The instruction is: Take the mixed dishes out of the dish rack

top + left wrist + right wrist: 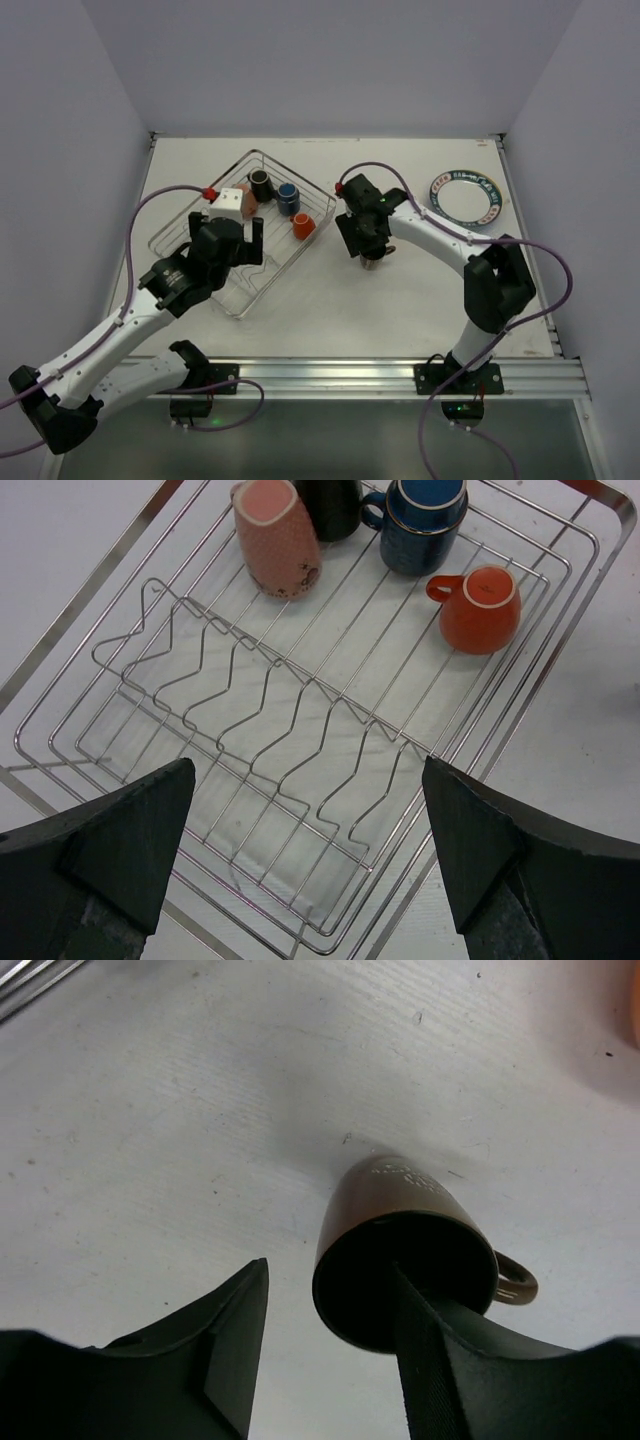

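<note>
The dish rack (300, 180) is a silver wire basket lying at the left-centre of the table. At its far end stand a pink mug (248, 200), a black mug (260, 182), a blue mug (288, 197) and an orange mug (303, 226). My left gripper (243, 240) hangs open over the rack's bare wavy dividers (300, 710), short of the mugs (480, 610). A brown mug (390, 1195) stands upright on the table to the right of the rack. My right gripper (328, 1265) is open astride its wall, one finger inside and the other outside, clear of it.
A white plate with a patterned rim (466, 197) lies flat at the far right of the table. Grey walls close in the table on the left, right and back. Both arms' purple cables arch above the surface.
</note>
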Action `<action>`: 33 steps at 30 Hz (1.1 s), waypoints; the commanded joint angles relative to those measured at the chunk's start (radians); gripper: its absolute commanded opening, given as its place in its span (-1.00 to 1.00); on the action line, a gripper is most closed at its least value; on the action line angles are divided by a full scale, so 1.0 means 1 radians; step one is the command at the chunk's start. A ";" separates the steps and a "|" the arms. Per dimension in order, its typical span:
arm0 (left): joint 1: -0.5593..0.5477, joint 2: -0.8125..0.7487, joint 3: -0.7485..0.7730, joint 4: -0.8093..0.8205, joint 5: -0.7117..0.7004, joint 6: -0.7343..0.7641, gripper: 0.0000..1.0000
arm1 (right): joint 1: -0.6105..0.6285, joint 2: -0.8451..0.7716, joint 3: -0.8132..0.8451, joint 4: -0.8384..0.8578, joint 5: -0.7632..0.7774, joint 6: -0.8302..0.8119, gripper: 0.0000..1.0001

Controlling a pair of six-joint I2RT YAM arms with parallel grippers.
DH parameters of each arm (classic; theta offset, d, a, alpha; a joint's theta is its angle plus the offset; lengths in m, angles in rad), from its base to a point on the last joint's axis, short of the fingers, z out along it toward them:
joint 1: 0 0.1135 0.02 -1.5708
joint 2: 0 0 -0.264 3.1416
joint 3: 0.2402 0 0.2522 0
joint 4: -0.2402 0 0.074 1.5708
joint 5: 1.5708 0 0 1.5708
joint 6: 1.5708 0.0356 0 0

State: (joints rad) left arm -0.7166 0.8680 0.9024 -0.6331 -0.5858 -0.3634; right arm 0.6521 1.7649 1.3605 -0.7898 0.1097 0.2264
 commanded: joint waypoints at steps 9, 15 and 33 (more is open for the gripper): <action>0.216 0.229 0.176 0.018 0.012 -0.222 1.00 | 0.000 -0.531 -0.118 0.082 0.109 0.034 0.98; 0.238 0.518 0.384 -0.109 -0.136 -0.582 1.00 | -0.003 -0.763 -0.352 0.377 0.327 0.114 0.98; 0.440 1.063 0.871 -0.246 0.089 -0.497 1.00 | -0.008 -0.820 -0.431 0.416 0.409 0.174 0.98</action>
State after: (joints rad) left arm -0.2794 1.9129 1.7382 -0.8642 -0.5354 -0.8242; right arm 0.6453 0.9318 0.9245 -0.4305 0.4839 0.3847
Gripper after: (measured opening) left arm 0.997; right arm 0.989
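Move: The pink mug stands in the rack about 20 cm ahead of the left hand, 1 cm to its right and some 15 cm below. From that hand the black mug is roughly 24 cm ahead and 6 cm right, the blue mug 20 cm ahead and 12 cm right. The right hand is at the rim of the brown mug, whose middle is about 2 cm right and 4 cm below; the white bowl lies some 16 cm ahead and 8 cm right. Bring the left gripper, still wide open, about 20 cm forward to the pink mug, sinking 6 cm mostly late on and easing a little left, while turning it some 40 degrees counter-clockwise and tipping its fingers further down. Meanwhile spread the half-open right fingers fully, draw them up off the brown mug some 16 cm, then also right, tilting them up towards level. ##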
